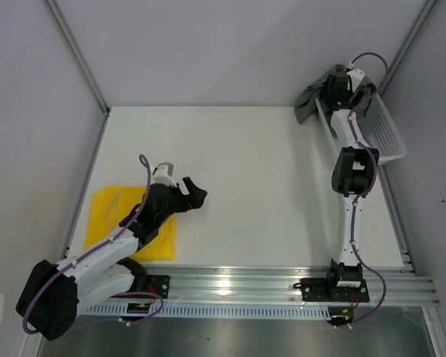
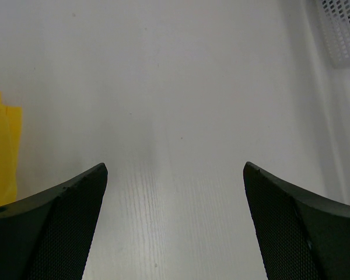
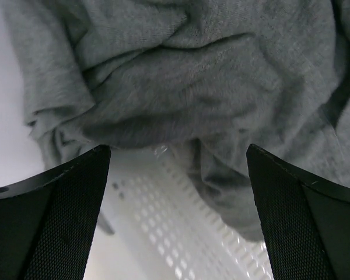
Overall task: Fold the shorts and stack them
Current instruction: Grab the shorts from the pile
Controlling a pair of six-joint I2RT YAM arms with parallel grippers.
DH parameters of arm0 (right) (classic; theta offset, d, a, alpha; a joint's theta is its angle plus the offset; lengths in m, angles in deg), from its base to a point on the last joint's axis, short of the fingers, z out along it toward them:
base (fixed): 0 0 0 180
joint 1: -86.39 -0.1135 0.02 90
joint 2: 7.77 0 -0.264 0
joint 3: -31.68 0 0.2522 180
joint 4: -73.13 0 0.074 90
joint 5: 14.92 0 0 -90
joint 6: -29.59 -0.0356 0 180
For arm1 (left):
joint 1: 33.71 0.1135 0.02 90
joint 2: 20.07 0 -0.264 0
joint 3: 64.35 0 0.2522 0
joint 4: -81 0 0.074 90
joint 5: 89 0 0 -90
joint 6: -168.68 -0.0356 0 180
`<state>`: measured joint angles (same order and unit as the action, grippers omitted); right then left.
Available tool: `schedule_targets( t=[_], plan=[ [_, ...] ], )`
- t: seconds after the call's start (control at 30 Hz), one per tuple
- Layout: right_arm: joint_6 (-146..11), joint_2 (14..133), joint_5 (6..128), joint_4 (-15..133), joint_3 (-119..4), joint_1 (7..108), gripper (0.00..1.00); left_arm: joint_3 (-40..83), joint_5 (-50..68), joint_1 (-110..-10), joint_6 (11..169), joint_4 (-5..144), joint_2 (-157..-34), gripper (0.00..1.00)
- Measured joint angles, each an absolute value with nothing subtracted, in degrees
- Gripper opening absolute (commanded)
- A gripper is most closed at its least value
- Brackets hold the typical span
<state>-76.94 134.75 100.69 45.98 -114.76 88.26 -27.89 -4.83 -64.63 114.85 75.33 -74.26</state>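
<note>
The yellow shorts [image 1: 111,212] lie folded flat on the table at the near left, partly under my left arm; their edge shows in the left wrist view [image 2: 1,151]. My left gripper [image 1: 195,192] hovers just right of them, open, with only bare table between its fingers [image 2: 64,227]. The grey-green shorts [image 1: 310,104] hang crumpled over the rim of the white mesh basket [image 1: 386,137] at the far right. My right gripper [image 1: 340,83] is over them, open, and the cloth [image 3: 192,81] fills the right wrist view just ahead of the fingers [image 3: 303,221].
The basket's mesh wall [image 3: 186,233] sits right under the right gripper, and a corner of it shows in the left wrist view [image 2: 341,29]. Grey walls close in the table on the left, far and right sides. A metal rail [image 1: 267,286] runs along the near edge.
</note>
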Motion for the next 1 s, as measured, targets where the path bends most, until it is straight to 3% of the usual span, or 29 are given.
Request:
schedule_targets(
  t=[0.2, 0.27, 0.3, 0.33, 0.4, 0.43, 0.77, 1.0],
  plan=[
    [-76.0, 141.0, 105.9, 46.8, -117.2, 88.4, 0.97, -29.4, -4.9, -64.7, 115.8, 77.4, -74.9, 0.99],
    [-75.7, 142.2, 107.5, 48.8, -117.2, 88.8, 0.75, -29.4, -4.9, -64.7, 115.9, 78.1, -75.0, 0.99],
    [-75.6, 142.5, 108.0, 49.4, -117.2, 89.0, 0.61, -29.4, -4.9, -64.7, 115.9, 78.6, -75.3, 0.99],
    [-75.1, 142.9, 108.5, 49.9, -117.2, 89.3, 0.38, -29.4, -4.9, -64.7, 115.9, 78.8, -75.6, 0.99],
    [-74.8, 144.0, 109.1, 50.9, -117.4, 90.0, 0.19, -29.4, -4.9, -64.7, 116.0, 78.9, -76.4, 0.99],
    [-75.0, 144.4, 109.3, 51.2, -117.5, 90.2, 0.02, -29.4, -4.9, -64.7, 116.1, 79.0, -76.9, 0.99],
    [-70.8, 139.1, 116.3, 54.5, -115.7, 88.6, 0.00, -29.6, -5.9, -65.7, 116.2, 80.6, -77.6, 0.99],
    [-63.6, 117.7, 119.6, 56.8, -108.2, 79.0, 0.00, -29.9, -8.0, -68.3, 116.2, 81.1, -77.5, 0.99]
  ],
)
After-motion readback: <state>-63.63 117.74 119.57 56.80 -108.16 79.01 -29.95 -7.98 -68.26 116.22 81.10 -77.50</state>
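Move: The grey shorts lie heaped over the far end of the bin, their middle about 7 cm below the open right gripper, roughly 1 cm ahead and 3 cm to its right. The bin's middle is some 10 cm back, 4 cm to the right and about 13 cm below the right gripper. From the left gripper the grey shorts lie about 42 cm ahead, 50 cm to the right and slightly lower, some 3 cm. Sink the open right gripper about 7 cm into the grey shorts while sliding it some 5 cm to the right, turning the fingers about 10 degrees clockwise. Shut the fingers on the cloth at the bottom, then pull it up fast by about 25 cm, swinging left and a little back and letting the fingertips tilt up. ##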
